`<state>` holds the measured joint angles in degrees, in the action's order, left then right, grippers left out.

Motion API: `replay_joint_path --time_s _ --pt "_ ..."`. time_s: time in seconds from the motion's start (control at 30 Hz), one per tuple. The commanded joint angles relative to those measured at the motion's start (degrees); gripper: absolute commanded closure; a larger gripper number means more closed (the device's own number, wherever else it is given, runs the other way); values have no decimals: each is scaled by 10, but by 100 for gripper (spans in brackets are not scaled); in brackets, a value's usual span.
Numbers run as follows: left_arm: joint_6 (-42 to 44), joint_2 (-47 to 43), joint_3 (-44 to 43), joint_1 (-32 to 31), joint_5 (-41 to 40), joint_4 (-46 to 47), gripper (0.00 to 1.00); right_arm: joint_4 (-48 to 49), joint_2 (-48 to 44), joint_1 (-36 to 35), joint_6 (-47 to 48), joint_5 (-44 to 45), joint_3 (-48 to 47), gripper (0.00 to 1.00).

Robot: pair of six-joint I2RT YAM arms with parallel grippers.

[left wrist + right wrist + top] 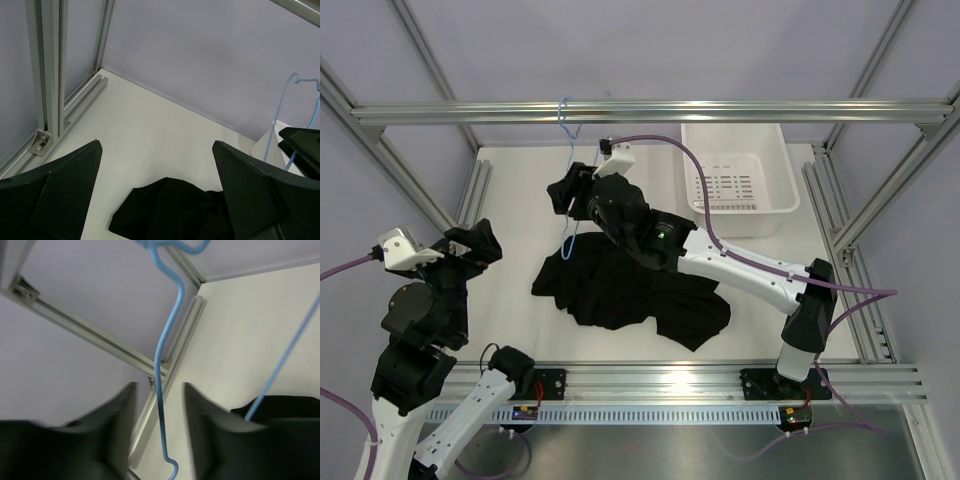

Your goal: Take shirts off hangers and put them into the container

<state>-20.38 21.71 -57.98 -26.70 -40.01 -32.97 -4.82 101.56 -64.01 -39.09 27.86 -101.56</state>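
The black shirt point(620, 290) lies crumpled on the table, off the hanger; its near edge shows in the left wrist view point(170, 210). The light-blue hanger point(569, 165) hangs bare by its hook from the top rail. My right gripper point(575, 190) is at the hanger, open, and the wire point(167, 335) runs between its jaws without being clamped point(160, 387). At the left of the table my left gripper point(470, 245) stands wide open, short of the shirt, with nothing between its fingers point(157, 145). The white basket point(732, 127) stands at the back right with nothing in it.
An aluminium frame rail point(650, 108) crosses the back above the table and carries the hanger's hook. Frame posts and rails point(50, 75) line the left side. The right arm point(740, 265) stretches over the shirt's right part.
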Motion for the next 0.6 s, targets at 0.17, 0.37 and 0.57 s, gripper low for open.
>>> replay_joint_path --time_s 0.17,0.37,0.57 --pt "2 13 -5 -1 35 17 1 2 -79 -11 85 11 78 27" --pt "6 33 -13 -1 44 9 1 -35 -187 -29 132 30 144 16" --pt "4 82 -53 -1 45 -50 1 -205 -328 -36 100 41 197 6"
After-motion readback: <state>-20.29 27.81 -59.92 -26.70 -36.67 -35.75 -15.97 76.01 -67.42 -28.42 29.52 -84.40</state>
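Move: Below and behind the right hand, on its right, lies the black shirt, its middle about 8 cm back, 13 cm right and some 36 cm down. The half-open right fingers have the blue hanger's wire between them, its middle a couple of centimetres ahead, right and above; the rail crosses about 8 cm ahead and 12 cm up. From the open left hand the shirt is some 25 cm right, 2 cm ahead and 36 cm down. Opening the rest of the way to release the hanger, the right hand first sinks about 5 cm, then sweeps right and back away from the rail towards above the shirt, climbing again to slightly above its starting height, some 11 cm right and 7 cm back overall, rolling its left side down roughly 10 degrees. The wide-open left hand starts forward, right and slightly down towards the shirt, 2–3 cm, tipping a little. ##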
